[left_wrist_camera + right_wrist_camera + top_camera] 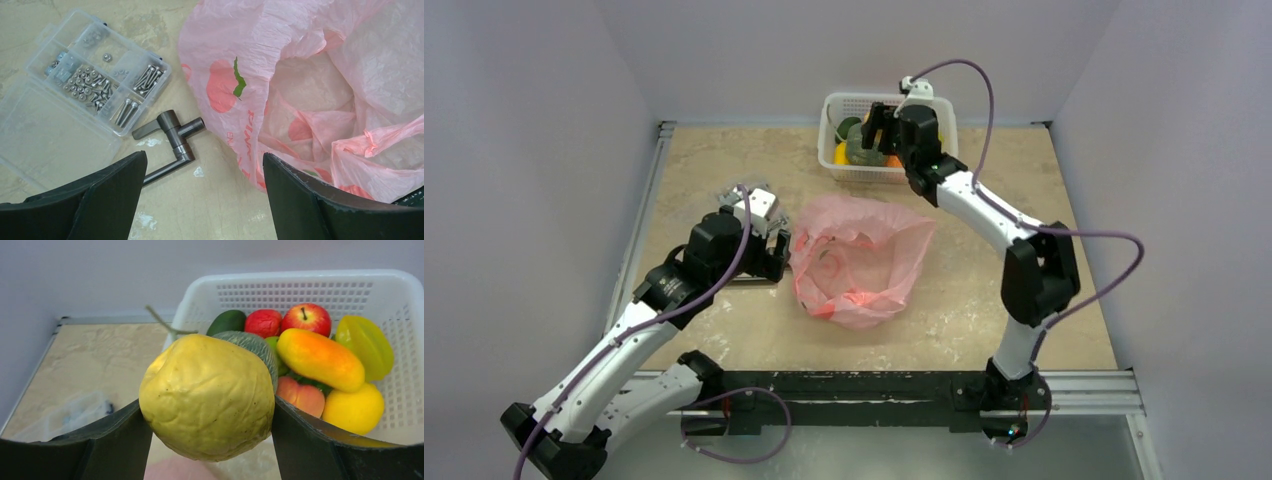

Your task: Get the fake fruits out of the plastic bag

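Note:
The pink plastic bag [859, 260] lies crumpled and open at the table's middle; in the left wrist view [310, 75] I see only folds and printed marks inside it. My left gripper [776, 248] is open and empty, raised beside the bag's left edge [204, 156]. My right gripper [879, 133] is shut on a wrinkled yellow fruit [207, 395], held in the air at the near left corner of the white basket [300, 277]. In the basket lie an orange fruit [320, 359], a yellow-green fruit [365, 345], a yellow one [355, 410] and a dull-green melon [257, 345].
The basket [839, 100] at the back wall also holds two red apples [305, 317], a peach and a dark green avocado shape [227, 321]. A clear box of screws [95, 75] and a grey metal handle [172, 132] lie left of the bag. Walls close three sides.

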Tool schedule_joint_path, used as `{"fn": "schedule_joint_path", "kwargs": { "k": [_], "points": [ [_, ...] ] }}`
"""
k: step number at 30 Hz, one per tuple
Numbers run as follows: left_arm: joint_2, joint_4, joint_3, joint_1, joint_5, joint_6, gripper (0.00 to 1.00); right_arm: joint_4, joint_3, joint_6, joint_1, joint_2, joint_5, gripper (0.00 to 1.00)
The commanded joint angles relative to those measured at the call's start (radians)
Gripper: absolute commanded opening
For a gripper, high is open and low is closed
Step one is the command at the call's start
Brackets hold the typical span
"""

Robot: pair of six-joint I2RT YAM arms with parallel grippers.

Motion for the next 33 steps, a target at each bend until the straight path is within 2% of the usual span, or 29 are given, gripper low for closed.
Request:
{"fn": "schedule_joint_path", "kwargs": {
  "k": [1,6,9,15,20,28,33],
  "points": [
    [-0.006,0.036,0.000,0.003,-0.007,0.006,0.86,-0.060,0.236,-0.011,-0.068,0.171,0.030,0.00],
    [0.008,0.031,0.003,0.005,0.005,0.010,0.86,-0.143,0.501,0.015,-0.117,0.402,0.027,0.05],
    [0.011,0.030,0.002,0.004,0.006,0.010,0.85,-0.180,0.627,0.013,-0.133,0.499,0.063,0.16],
    [0.022,0.027,0.003,0.003,0.003,0.010,0.85,-0.241,0.823,-0.013,-0.169,0.648,0.127,0.26],
    [0.034,0.027,0.006,0.004,0.001,0.015,0.85,-0.245,0.853,-0.061,-0.177,0.689,0.127,0.38],
    [0.059,0.023,0.010,0.005,0.003,0.016,0.85,-0.243,0.803,-0.089,-0.183,0.665,0.127,0.56],
    [0.065,0.021,0.013,0.004,0.007,0.016,0.85,-0.271,0.787,-0.096,-0.183,0.632,0.125,0.75]
  ]
}}
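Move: The right hand holds the yellow fruit; the middle of the white basket lies about 14 cm ahead of it, some 3 cm to its right and 22 cm below. In the basket, the green squash is about 11 cm ahead and 1 cm left, the orange mango about 14 cm ahead and 6 cm right, both roughly 19 cm down. From the left hand the basket's middle is some 38 cm ahead, 23 cm right and 17 cm below. Keeping the yellow fruit pinched between its fingers, the right hand swings it forward about 17 cm and sinks some 10 cm, drifting right, to bring it in over the back part of the white basket. The wrist turns about 15 degrees clockwise and tips slightly down; the forward run stops first, then only a slow sideways and downward settling remains. ##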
